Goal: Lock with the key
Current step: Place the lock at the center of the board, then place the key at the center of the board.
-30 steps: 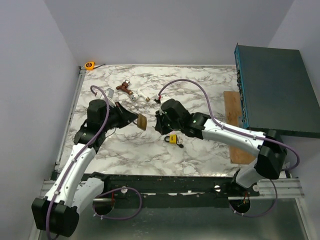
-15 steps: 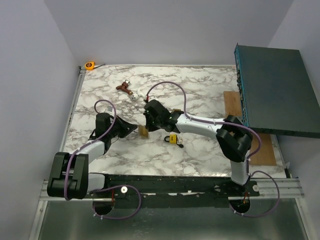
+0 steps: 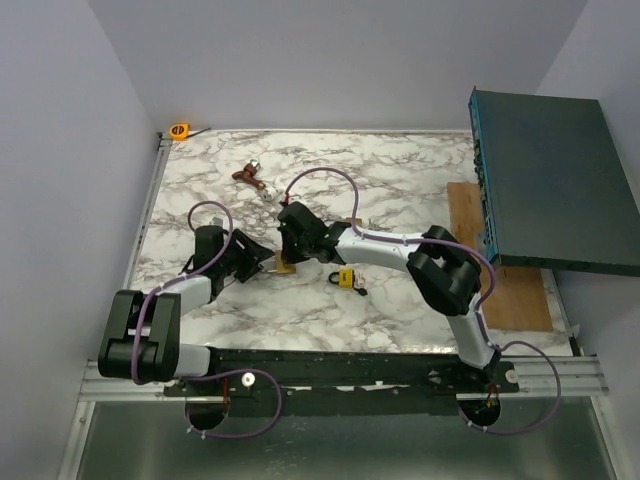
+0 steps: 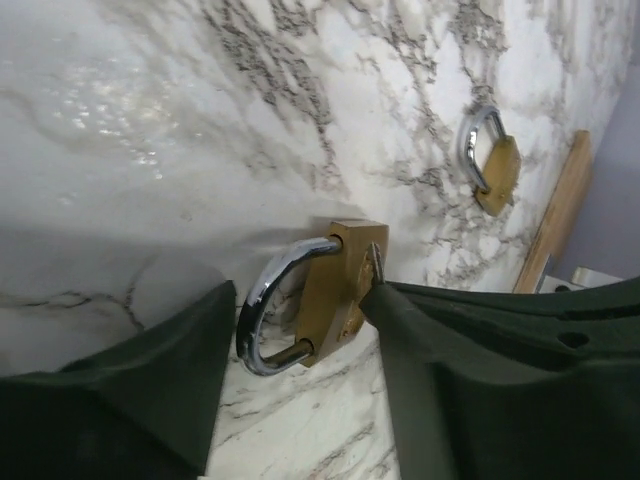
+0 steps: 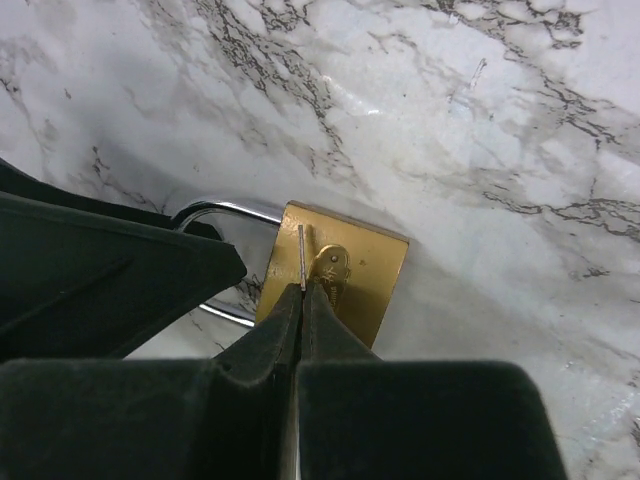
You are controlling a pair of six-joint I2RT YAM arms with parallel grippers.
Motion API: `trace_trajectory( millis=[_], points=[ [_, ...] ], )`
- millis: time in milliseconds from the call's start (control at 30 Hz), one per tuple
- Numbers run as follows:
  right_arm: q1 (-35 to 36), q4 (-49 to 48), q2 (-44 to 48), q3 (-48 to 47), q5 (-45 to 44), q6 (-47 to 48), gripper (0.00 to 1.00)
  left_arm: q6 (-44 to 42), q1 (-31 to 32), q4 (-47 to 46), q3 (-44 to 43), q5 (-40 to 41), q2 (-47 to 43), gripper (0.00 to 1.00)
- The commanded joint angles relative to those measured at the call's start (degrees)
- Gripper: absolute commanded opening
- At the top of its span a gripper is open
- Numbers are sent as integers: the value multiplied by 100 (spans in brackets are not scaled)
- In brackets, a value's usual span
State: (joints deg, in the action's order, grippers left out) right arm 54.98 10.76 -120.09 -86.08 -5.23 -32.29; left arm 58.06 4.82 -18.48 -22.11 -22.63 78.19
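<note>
A brass padlock [image 4: 338, 292] with a chrome shackle [image 4: 262, 308] lies on the marble table [image 4: 150, 120], between my left gripper's [image 4: 295, 375] spread fingers. The right-hand finger [image 4: 470, 390] touches its body, and the left-hand one stands just off the shackle. My right gripper [image 5: 302, 290] is shut on a thin key [image 5: 301, 256] whose blade stands at the lock's keyhole face [image 5: 345, 280]. In the top view both grippers meet at this padlock [image 3: 284, 267], the left gripper [image 3: 264, 266] from the left and the right gripper [image 3: 289, 254] from the right.
A second, yellow padlock [image 3: 345, 278] lies just right of the work spot. Another brass one shows in the left wrist view as a small padlock [image 4: 490, 158]. A bunch of keys [image 3: 250, 176] and an orange tape measure [image 3: 180, 130] sit at the back. A wooden board [image 3: 470, 250] and a dark blue box [image 3: 550, 180] stand on the right.
My left gripper has brought the padlock down to the table and spread its fingers. My right arm has swung left to the padlock with the key.
</note>
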Motion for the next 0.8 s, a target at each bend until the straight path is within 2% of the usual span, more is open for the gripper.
trace_trajectory(
  millis=[0,100,267,300,333,367,467,533,767],
  points=[
    [97,-79,-237,-232,58,-188,1,-302,81,1223,-484,748,-437,70],
    [166,-75,-305,-283,-15,-222,1,-481,81,1831,-706,1126,-862,80],
    [257,-2,-365,-412,-148,-256,1,-609,96,2860,-1074,1725,-1500,88],
    [274,17,-359,-413,-190,-267,4,-656,127,3030,-1175,1791,-1619,89],
    [284,13,-344,-406,-241,-268,7,-722,165,3130,-1236,1808,-1728,97],
    [293,13,-327,-382,-266,-273,12,-800,209,3259,-1331,1853,-1803,98],
    [302,9,-240,-330,-297,-277,35,-998,318,3591,-1541,1896,-2077,99],
    [303,-23,-141,-270,-314,-265,45,-1117,430,3736,-1664,1888,-2272,98],
    [303,87,644,-70,-591,-267,65,-1770,1203,4547,-2382,2175,-2871,98]
  ],
)
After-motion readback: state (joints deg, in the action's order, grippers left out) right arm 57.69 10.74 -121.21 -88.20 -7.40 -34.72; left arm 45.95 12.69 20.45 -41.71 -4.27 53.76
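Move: The lock already lies flat on the board: its brass body is about 4 cm to the right of the left hand, level with it fore and aft and roughly 1 cm lower, with the shackle between the half-open fingers. From the right hand, whose shut fingers hold the key, the body is some 1 cm ahead and 2 cm below. The second brass padlock is about 14 cm right of the right hand and 8 cm ahead; the yellow block is 13 cm right, 4 cm back. The left hand spreads its fingers from about half to fully open and lifts clear of the lock's shackle, rising some 13 cm, swinging a few centimetres left and then back right, while its left side rolls up and its fingers tip upward by about 20 degrees in all. The right hand stays low over the board, slides about 2 cm left and 1 cm back from above the lock body towards the near side of the shackle, then opens to a bit over half and lets go of the key there. ##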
